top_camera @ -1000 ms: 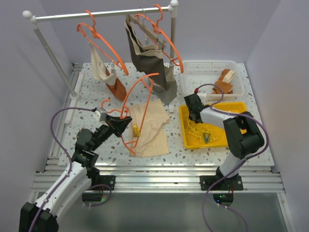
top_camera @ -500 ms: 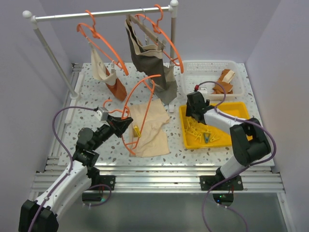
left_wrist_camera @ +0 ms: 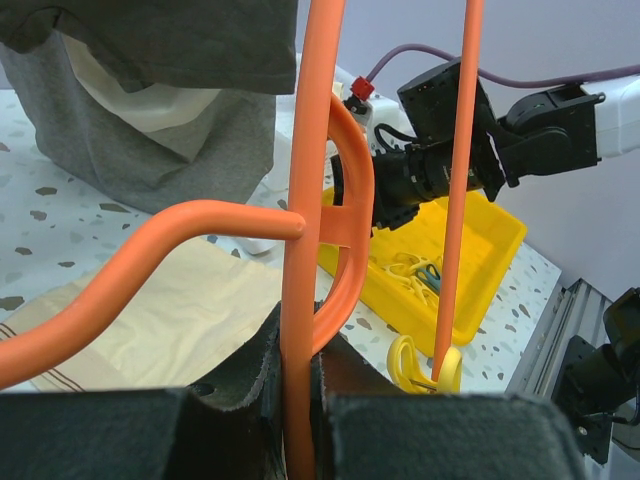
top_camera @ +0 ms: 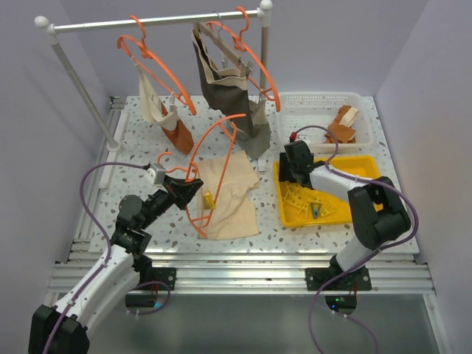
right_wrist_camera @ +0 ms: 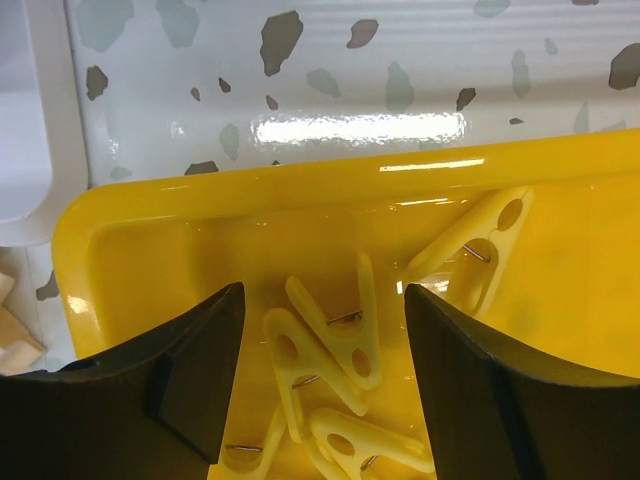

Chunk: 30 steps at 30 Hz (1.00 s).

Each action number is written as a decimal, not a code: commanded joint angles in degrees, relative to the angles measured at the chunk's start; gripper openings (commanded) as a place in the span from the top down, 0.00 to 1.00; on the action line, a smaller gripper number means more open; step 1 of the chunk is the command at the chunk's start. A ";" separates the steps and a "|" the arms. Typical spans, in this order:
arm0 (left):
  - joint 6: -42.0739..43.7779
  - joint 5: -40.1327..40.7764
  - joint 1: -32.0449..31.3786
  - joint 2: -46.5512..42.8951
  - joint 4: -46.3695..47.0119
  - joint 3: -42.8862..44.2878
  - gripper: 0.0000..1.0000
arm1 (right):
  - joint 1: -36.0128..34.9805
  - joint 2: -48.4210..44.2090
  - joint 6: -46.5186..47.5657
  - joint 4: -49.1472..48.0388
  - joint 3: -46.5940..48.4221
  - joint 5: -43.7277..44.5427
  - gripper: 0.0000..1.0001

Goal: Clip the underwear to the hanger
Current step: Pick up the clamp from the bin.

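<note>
The cream underwear (top_camera: 230, 195) lies flat on the table. An orange hanger (top_camera: 198, 151) stands tilted over its left edge, and my left gripper (top_camera: 192, 189) is shut on its shoulder near the hook. A yellow clip (top_camera: 209, 199) sits on the hanger's rim beside the cloth (left_wrist_camera: 170, 310), and it shows too in the left wrist view (left_wrist_camera: 420, 365). My right gripper (top_camera: 293, 179) hangs open over the left end of the yellow tray (top_camera: 369, 164). Its fingers straddle several yellow clips (right_wrist_camera: 335, 345), touching none.
A clothes rack (top_camera: 155, 22) at the back carries more orange hangers, a dark grey garment (top_camera: 228, 88) and a cream and rust cloth (top_camera: 168, 122). A white basket (top_camera: 324, 103) with a rust-orange cloth stands behind the tray.
The right gripper has gone from nearly shut to open and has shifted slightly over the tray's left end. The left arm and the hanger have not moved.
</note>
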<state>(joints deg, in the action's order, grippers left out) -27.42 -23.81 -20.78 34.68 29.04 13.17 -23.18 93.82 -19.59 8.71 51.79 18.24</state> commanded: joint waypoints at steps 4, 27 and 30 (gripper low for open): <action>0.00 -0.18 -0.23 -1.10 2.43 0.28 1.00 | 0.77 3.47 0.26 2.98 3.67 -1.36 0.31; 0.09 -0.01 -0.23 -1.28 2.25 0.45 1.00 | 3.32 3.48 -1.24 4.39 2.88 -3.39 0.71; 0.17 -0.01 -0.23 -1.28 2.25 0.45 1.00 | 3.23 2.16 -1.32 3.42 1.91 -3.13 0.81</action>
<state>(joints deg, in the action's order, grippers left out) -27.42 -23.79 -20.78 33.58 28.97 13.17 -20.16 98.17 -20.29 12.21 54.81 15.46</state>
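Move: The right hand, open inside the yellow bin, has the clamp it wants about 3 cm below, 1 cm ahead and 1 cm to its right. A second clamp overlaps that one, about 2 cm back and 1 cm left of it; a lone clamp lies roughly 6 cm to the right of the wanted one and 3 cm farther out. From the left hand the wanted clamp is some 33 cm right, 15 cm ahead and 20 cm below. The right hand sinks about 2 cm towards the clamp on the bin floor and shifts roughly 1 cm to its right, the fingers tipping some 5 degrees steeper downward so that they come down either side of its two prongs. Once it is down, it stays at that depth while the fingers close from well open to about half that gap, pinching the prongs between the pads, where the closing stops. ##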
